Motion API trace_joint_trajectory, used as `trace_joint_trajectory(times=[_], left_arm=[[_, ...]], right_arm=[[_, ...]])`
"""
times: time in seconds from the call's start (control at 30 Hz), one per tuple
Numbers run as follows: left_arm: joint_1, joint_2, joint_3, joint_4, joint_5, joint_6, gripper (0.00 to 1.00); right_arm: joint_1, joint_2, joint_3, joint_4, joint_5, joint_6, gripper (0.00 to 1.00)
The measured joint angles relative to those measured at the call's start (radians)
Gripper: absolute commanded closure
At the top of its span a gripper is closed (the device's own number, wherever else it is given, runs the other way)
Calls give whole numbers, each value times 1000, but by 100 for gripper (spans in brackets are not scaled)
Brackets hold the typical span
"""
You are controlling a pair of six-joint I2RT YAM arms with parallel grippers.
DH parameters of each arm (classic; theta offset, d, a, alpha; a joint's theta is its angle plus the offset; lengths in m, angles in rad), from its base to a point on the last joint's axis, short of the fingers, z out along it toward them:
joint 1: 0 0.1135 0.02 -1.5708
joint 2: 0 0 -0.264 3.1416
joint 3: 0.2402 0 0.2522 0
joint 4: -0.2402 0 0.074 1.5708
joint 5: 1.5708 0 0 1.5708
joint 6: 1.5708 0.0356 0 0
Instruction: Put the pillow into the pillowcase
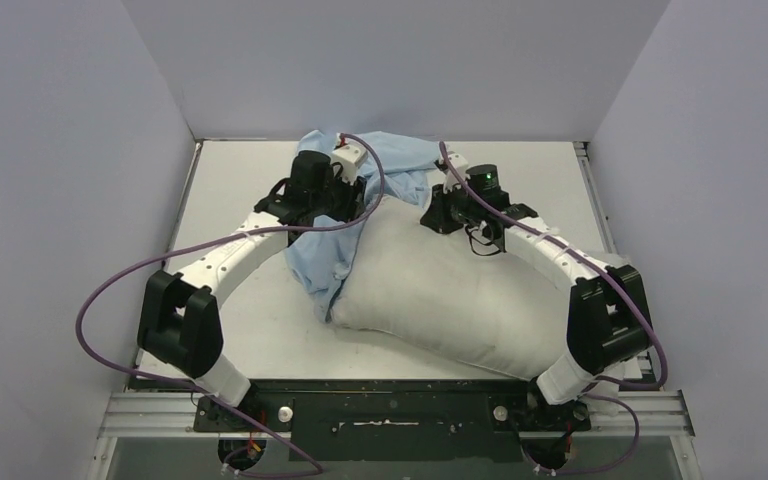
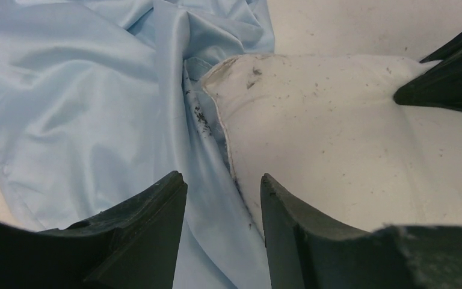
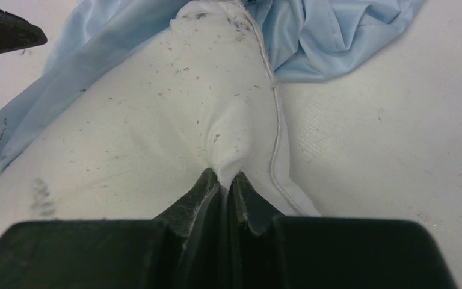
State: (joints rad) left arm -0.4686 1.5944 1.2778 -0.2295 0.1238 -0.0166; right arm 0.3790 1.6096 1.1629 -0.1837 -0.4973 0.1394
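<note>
The off-white pillow [image 1: 450,290] lies slantwise across the table's middle, its far corner against the light blue pillowcase [image 1: 325,250], which is bunched at the far centre and under the pillow's left side. My right gripper [image 3: 224,178] is shut on a pinch of the pillow's fabric [image 3: 156,120] near its far right seam; it also shows from above [image 1: 452,212]. My left gripper [image 2: 222,183] is open, its jaws straddling the line where the pillowcase [image 2: 84,102] meets the pillow's edge [image 2: 337,138]. It holds nothing. From above it sits at the far left [image 1: 345,190].
The white table [image 1: 250,330] is walled by grey panels on the left, the far side and the right. A purple cable loops off each arm. The right gripper's dark finger shows at the right edge of the left wrist view [image 2: 451,78].
</note>
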Motion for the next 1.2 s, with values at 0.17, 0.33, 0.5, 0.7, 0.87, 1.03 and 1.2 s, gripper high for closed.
trace_joint_trajectory(times=[0.17,0.33,0.5,0.7,0.87,1.03,1.2], left_arm=[[-1,33,0,-37,66,64,56],[-1,102,0,-69,88,98,57],[-1,175,9,-89,103,119,50],[-3,262,57,-87,120,134,80],[-11,303,76,-85,128,132,100],[-17,252,69,-42,138,81,100],[-16,101,39,35,179,0,100]], right_arm=[[-5,-29,-45,34,40,14,100],[-5,-44,-77,65,70,30,100],[-6,-80,-126,98,90,49,100],[-7,-84,-133,108,100,61,100],[-7,-85,-144,124,87,75,100],[-12,-90,-160,143,45,70,100],[-11,-117,-205,183,7,43,100]])
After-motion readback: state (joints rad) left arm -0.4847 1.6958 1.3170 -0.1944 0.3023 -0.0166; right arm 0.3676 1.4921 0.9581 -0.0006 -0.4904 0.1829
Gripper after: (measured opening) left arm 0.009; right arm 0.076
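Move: The edge of the pillowcase that the open left hand goes for lies about 12 cm below it, 2 cm to its right and level in reach. From the left hand, the pillow's far corner is roughly 5 cm ahead, 6 cm right and 10 cm down. The right hand, already gripping the pillow, has that pillowcase edge some 14 cm to its left, 1 cm ahead and 7 cm lower. Down goes the left hand, about 12 cm, to the pillowcase edge lying against the pillow, its fingers tipping some 15 degrees lower and turning slightly clockwise. There they shut, pinching the cloth, and it lifts steeply about 10 cm, drifting a little right as the fingers tip back up. The right hand keeps its pinch on the pillow, easing some 2 cm right, then back. ##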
